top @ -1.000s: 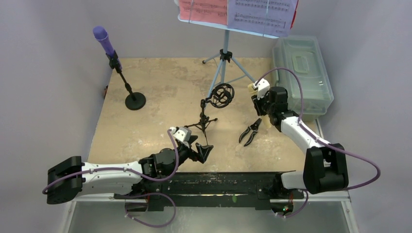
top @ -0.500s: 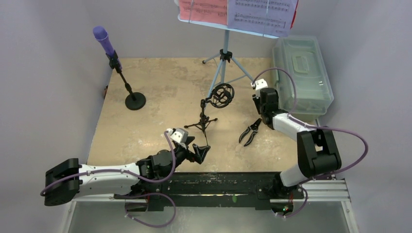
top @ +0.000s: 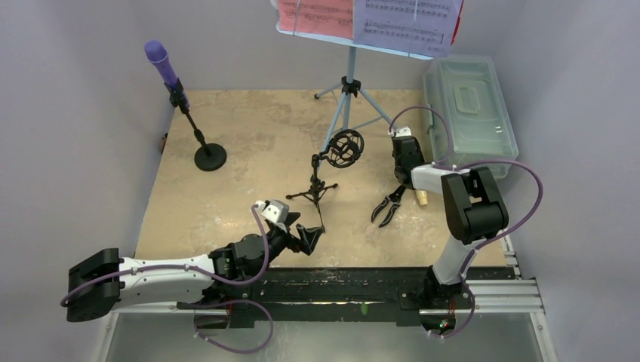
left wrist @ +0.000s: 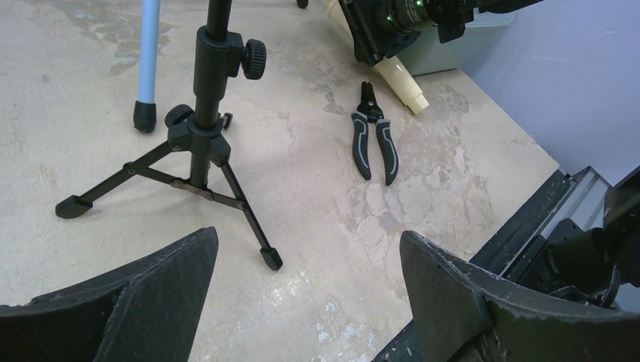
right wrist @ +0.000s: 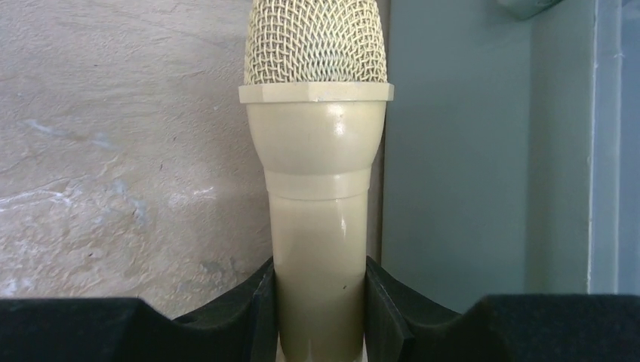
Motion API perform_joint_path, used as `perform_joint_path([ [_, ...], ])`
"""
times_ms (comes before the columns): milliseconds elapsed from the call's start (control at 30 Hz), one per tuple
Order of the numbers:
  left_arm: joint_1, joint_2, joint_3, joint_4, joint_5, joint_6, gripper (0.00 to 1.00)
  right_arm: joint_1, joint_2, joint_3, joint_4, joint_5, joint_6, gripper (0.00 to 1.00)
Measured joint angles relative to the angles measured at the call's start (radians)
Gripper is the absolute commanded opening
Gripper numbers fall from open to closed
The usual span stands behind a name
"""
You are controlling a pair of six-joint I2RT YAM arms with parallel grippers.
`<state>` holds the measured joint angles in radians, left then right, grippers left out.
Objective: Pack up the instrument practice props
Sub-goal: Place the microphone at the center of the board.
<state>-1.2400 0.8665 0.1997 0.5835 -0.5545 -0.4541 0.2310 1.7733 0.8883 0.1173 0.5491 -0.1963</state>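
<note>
My right gripper [right wrist: 320, 290] is shut on the handle of the cream microphone [right wrist: 317, 151], whose mesh head points away from the camera. In the top view the right gripper [top: 407, 173] is low beside the box, and the microphone's tail [top: 421, 199] pokes out near the tabletop. My left gripper [top: 308, 235] stands open and empty just in front of the black mic tripod [top: 317, 188], with its wide jaws [left wrist: 306, 249] short of a tripod foot [left wrist: 270, 259]. The purple microphone [top: 161, 62] sits on the round-base pole [top: 210, 157] at the far left. At the back, the light-blue music stand [top: 349, 90] carries red [top: 315, 15] and purple pages [top: 407, 23].
Black-handled pliers [top: 389, 205] lie on the table between tripod and right arm, also seen from the left wrist [left wrist: 373, 143]. A closed translucent grey-green box [top: 472, 113] stands at the right edge, close beside the held microphone [right wrist: 453, 151]. Walls enclose three sides.
The right arm folded in and lowered the cream microphone from above the table down beside the box. The left arm crept slightly left; its jaws stayed open.
</note>
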Motion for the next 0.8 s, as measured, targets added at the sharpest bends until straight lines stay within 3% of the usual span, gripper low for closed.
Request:
perform_joint_path([
  [200, 0.0, -0.015, -0.002, -0.003, -0.001, 0.0, 0.9, 0.0, 0.006, 0.006, 0.003, 0.039, 0.006, 0.62],
  [800, 0.0, -0.047, -0.008, -0.026, -0.012, -0.006, 0.9, 0.0, -0.009, 0.011, -0.006, 0.044, 0.005, 0.63],
])
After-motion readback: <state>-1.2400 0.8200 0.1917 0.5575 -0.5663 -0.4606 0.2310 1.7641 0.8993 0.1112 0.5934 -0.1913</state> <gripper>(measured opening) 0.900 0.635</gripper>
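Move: The right hand still pinches the cream microphone by its upper handle, low over the board; the microphone's middle lies about 4 cm back from the fingers and slightly below. The box's middle is some 12 cm right and 7 cm ahead, its wall close alongside. The pliers lie about 14 cm back and 9 cm left, the nearest music stand foot roughly 6 cm ahead and 6 cm left. From the left hand, the microphone is about 19 cm ahead, 30 cm right and 12 cm lower. Almost in place, easing less than 1 cm to the right towards the box wall and rising about 1 cm in all, the right hand opens its fingers by roughly half again their gap and lets go of the microphone's handle. The wrist barely turns, and the parted fingers stay above and on either side of the handle. ##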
